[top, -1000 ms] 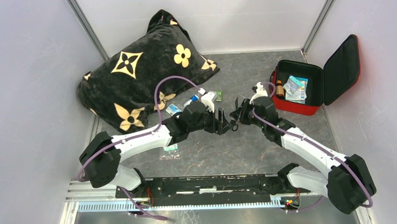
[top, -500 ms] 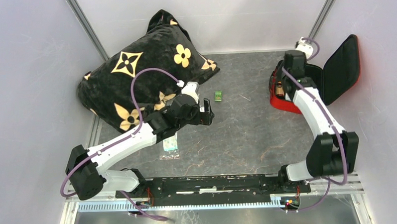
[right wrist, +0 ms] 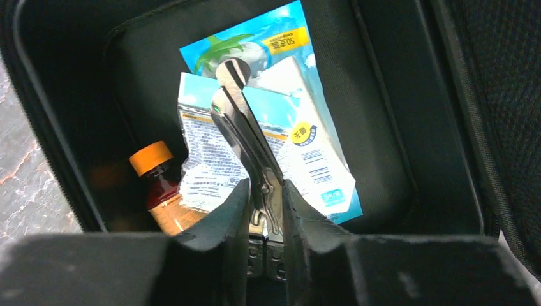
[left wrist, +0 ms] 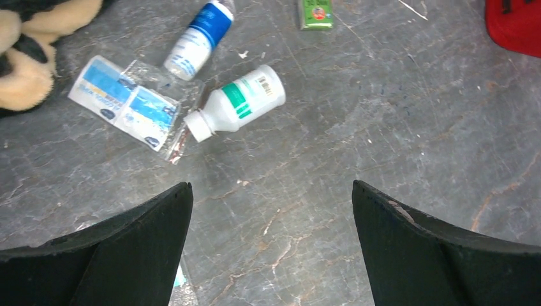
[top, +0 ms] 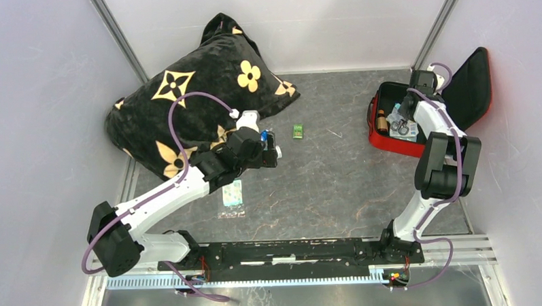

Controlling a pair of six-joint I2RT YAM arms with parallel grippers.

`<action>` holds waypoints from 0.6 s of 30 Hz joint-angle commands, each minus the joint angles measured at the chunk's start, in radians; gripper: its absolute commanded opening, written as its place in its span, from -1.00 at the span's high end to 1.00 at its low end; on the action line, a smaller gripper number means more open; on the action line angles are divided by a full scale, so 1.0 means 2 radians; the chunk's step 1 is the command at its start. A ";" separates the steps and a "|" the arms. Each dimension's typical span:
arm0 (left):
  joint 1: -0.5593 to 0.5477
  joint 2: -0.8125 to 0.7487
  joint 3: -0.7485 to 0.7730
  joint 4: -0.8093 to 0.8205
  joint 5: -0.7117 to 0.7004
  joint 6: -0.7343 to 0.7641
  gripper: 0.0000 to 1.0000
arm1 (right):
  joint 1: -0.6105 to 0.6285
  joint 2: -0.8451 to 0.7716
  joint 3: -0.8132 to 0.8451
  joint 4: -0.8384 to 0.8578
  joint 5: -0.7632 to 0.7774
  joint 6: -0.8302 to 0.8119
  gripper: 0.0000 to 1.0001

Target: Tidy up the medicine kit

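The medicine kit, a red case with black lining, lies open at the right with its lid standing up. My right gripper hangs over the case, shut on a pair of metal scissors whose finger rings point into it. Below the rings lie a brown bottle with an orange cap and printed packets. My left gripper is open and empty above the table, just short of a white bottle with a green label, a blue bottle and a blue-and-white sachet.
A large black pillow with gold flowers fills the back left, close behind the left arm. A small green packet lies mid-table and a clear sachet lies by the left forearm. Walls close in on both sides.
The two grippers were together at mid-table. The right arm has swung to the kit with the scissors and dropped into it. The left gripper opened and drew back toward the pillow.
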 commanded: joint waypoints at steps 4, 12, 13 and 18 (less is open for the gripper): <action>0.058 0.010 -0.007 0.006 0.025 -0.004 -1.00 | -0.014 -0.019 0.040 0.006 0.008 -0.008 0.10; 0.095 0.010 -0.003 0.002 0.038 0.001 -1.00 | -0.014 -0.098 0.020 0.062 -0.049 -0.005 -0.13; 0.098 0.010 -0.001 0.002 0.037 0.002 -1.00 | -0.013 -0.115 0.002 0.089 -0.076 0.007 -0.16; 0.105 0.019 0.006 -0.004 0.031 0.004 -1.00 | 0.026 -0.177 -0.072 0.216 -0.188 0.037 -0.18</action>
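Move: The right gripper still holds the scissors inside the open red case. The packets it brings them to lie about 6 cm ahead, 3 cm right and 9 cm below it, and the brown bottle lies 5 cm ahead, 6 cm left. From the left gripper, the white bottle lies some 13 cm ahead, 1 cm left and 15 cm below, with the alcohol wipes 14 cm ahead, 12 cm left and the blue-capped bottle 20 cm ahead, 4 cm left. Open the right fingers to let go of the scissors over the packets. Then raise the hand out of the case about 12 cm, tipping the fingers up some 25 degrees and drifting left late in the lift. Meanwhile bring the open, empty left gripper left and a little forward, sinking slightly, towards the alcohol wipes, and ease to a stop. ##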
